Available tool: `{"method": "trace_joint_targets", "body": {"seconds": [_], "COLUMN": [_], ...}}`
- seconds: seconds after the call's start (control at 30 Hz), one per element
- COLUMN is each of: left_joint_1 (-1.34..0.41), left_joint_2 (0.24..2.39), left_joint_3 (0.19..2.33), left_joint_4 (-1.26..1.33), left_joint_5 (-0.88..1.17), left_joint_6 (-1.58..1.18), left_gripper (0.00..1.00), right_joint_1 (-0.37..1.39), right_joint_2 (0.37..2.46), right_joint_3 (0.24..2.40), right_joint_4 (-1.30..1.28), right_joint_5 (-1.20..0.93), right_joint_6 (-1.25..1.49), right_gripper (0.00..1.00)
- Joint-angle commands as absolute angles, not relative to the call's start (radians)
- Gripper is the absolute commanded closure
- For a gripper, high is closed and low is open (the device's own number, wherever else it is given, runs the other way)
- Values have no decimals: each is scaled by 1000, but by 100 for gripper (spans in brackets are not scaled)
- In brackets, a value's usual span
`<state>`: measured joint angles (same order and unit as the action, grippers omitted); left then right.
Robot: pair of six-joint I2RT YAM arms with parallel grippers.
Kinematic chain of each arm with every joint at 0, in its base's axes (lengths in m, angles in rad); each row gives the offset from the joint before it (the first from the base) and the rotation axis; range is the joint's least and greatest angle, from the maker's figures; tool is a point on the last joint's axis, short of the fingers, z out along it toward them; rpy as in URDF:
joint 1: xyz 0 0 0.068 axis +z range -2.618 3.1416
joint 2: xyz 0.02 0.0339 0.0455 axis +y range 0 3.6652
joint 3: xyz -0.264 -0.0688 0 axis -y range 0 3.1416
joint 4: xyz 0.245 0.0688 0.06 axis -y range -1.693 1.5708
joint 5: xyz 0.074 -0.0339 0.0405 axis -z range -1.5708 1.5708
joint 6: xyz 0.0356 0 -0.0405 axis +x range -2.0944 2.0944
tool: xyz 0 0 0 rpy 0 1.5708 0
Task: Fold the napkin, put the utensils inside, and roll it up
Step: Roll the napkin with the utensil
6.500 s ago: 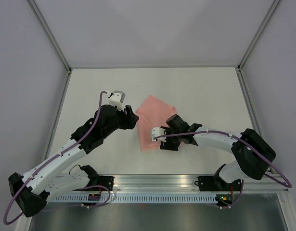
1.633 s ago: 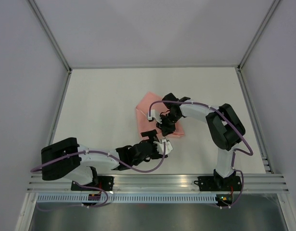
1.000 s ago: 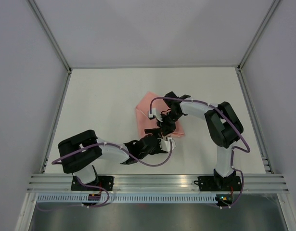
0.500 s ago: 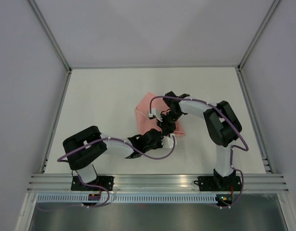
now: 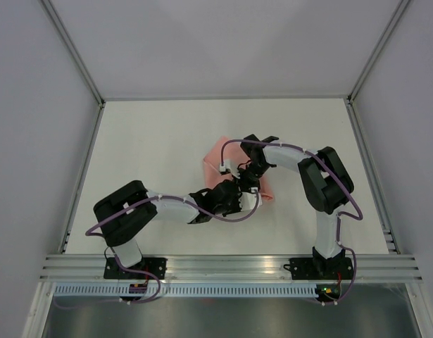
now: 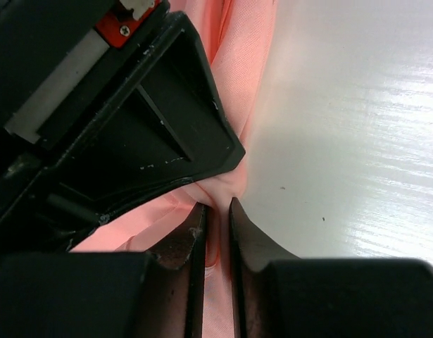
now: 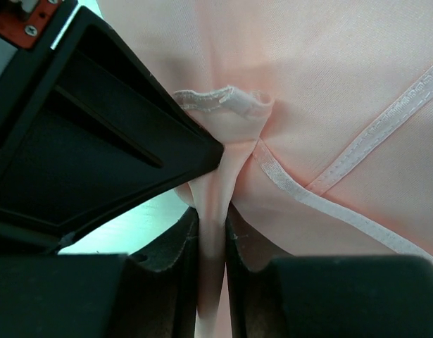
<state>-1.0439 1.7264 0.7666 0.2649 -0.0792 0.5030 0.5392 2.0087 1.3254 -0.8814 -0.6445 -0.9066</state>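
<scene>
The salmon-pink napkin (image 5: 215,155) lies bunched at the table's middle, mostly hidden under both wrists. My left gripper (image 5: 237,198) reaches in from the near left. In the left wrist view it (image 6: 216,215) is shut on a fold of the napkin (image 6: 244,63) at its near edge. My right gripper (image 5: 243,179) comes from the right; its wrist view shows it (image 7: 210,222) shut on a pinched ridge of the napkin (image 7: 329,77), beside a hemmed corner. The two grippers nearly touch. The utensils are out of view.
The white table (image 5: 153,141) is fenced by grey walls with metal posts (image 5: 74,55) at the back corners. A metal rail (image 5: 230,266) with both arm bases runs along the near edge. The left arm's elbow (image 5: 121,211) sits low at the near left.
My left gripper came down and right to the napkin's near edge and closed on it. The right gripper closed on the napkin too, and the cloth has bunched up between them.
</scene>
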Motion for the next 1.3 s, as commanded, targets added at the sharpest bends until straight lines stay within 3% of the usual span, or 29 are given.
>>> {"method": "trace_joint_targets", "body": {"seconds": [0.0, 0.37, 0.97, 1.27], "left_joint_1": [-1023, -939, -850, -799], "left_joint_2": [1789, 1812, 1910, 1983], "left_joint_3": [790, 873, 966, 1058], "left_joint_4": [166, 11, -109, -219], "left_joint_5": [78, 296, 477, 597], "left_joint_6": [396, 330, 273, 241], "left_gripper": [98, 98, 98, 98], "right_joint_1": [552, 520, 403, 315], "right_joint_2": [2100, 1976, 1758, 1594], "right_joint_3": [1250, 1269, 1238, 1135], "right_joint_4": [-917, -882, -812, -749], "right_joint_5": [-502, -534, -614, -676], "right_joint_6": [-919, -830, -739, -773], "right_gripper": [72, 41, 22, 21]}}
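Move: My left hand pinches the rolled near edge of the napkin, and my right hand pinches the same edge some 2 cm to its right. From my left hand the flat cloth's middle lies about 5 cm ahead, 3 cm to the left and 2 cm lower, and the napkin's far corner some 16 cm ahead and 7 cm left. From my right hand the napkin's near right corner is roughly 6 cm right and 4 cm back. My left hand keeps its pinch on the rolled edge, drags it about 4 cm right and a little back, and turns some 35 degrees, fingertips swinging down and back. Meanwhile my right fingers open wide and let go of the roll; that hand goes right and forward, then rises about 4 cm clear over the flat cloth, turning clockwise. ##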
